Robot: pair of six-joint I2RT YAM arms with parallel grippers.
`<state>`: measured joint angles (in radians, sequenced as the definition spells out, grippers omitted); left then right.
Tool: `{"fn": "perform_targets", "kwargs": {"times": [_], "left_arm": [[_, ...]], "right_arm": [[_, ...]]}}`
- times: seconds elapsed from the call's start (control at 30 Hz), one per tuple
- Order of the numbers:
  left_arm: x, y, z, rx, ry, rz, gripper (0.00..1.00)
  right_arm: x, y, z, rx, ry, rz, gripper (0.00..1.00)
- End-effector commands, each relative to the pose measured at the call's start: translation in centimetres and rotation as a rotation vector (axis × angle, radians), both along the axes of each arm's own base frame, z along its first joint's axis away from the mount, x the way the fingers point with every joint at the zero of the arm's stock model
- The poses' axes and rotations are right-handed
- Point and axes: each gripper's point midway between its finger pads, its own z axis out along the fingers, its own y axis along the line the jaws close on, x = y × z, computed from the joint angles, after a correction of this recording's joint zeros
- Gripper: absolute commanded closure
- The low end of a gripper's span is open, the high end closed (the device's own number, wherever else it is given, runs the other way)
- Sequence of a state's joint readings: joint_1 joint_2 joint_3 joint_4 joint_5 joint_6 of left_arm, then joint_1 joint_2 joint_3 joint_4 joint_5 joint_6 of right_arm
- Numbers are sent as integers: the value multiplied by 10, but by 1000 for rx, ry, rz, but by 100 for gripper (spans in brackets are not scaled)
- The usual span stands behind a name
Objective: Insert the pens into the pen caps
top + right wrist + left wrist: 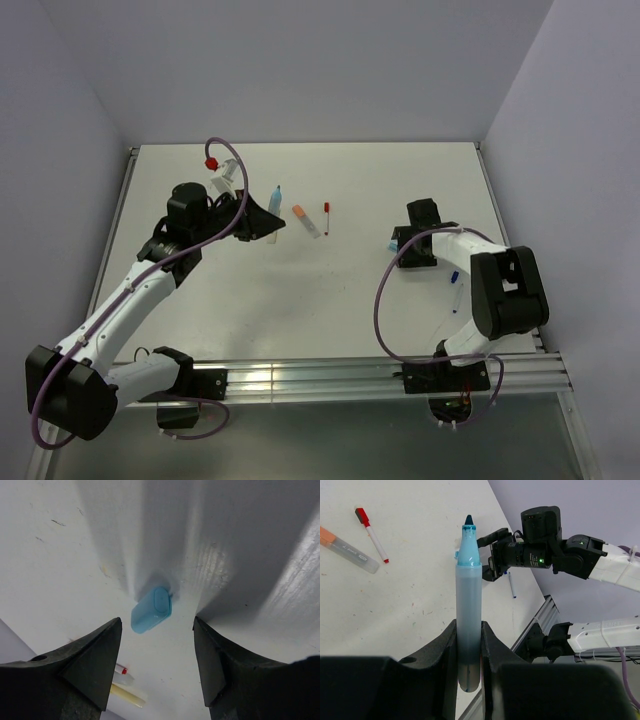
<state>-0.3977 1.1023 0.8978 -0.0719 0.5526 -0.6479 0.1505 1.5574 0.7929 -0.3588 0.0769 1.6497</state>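
My left gripper (270,222) is shut on a light blue pen (468,610), held upright above the table with its dark uncapped tip (468,520) pointing away from the jaws. My right gripper (156,623) hangs open just over the table. A light blue pen cap (151,609) lies flat on the table just ahead of its fingertips, touching neither. A thin red pen (372,536) and a pale marker with an orange cap (347,550) lie side by side at mid-table. Beside the right arm lies a thin dark blue pen (456,288).
A yellowish pen (127,696) and a white stub with a red end (121,672) show behind the right gripper's left finger. The right arm (555,555) is in the left wrist view, across the table. The metal rail (330,378) runs along the near edge.
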Motion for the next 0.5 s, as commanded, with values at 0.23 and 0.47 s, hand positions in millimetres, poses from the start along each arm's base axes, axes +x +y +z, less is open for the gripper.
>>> {"fn": "perform_targets", "kwargs": {"times": [0.23,0.47], "left_arm": [[-2,0,12,-32,-42,-17,100],[-2,0,12,-36,-37,-17,100]], "right_arm": [[6,-10,-15,1,57,-46,46],[6,-18,-18,-45,87,20,59]]}}
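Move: The light-blue pen cap lies almost between the right hand's open fingers, about 1 cm ahead, 1 cm to the left and 1 cm below. From that hand the red pen is some 10 cm ahead and 22 cm left; the dark-blue cap is roughly 8 cm back and 16 cm right. The left hand, still holding the blue pen, has the light-blue cap about 36 cm to its right, 6 cm ahead and 25 cm below. The right hand eases forward about 1.5 cm, sinking slightly, as its fingers partly close around the light-blue cap. ##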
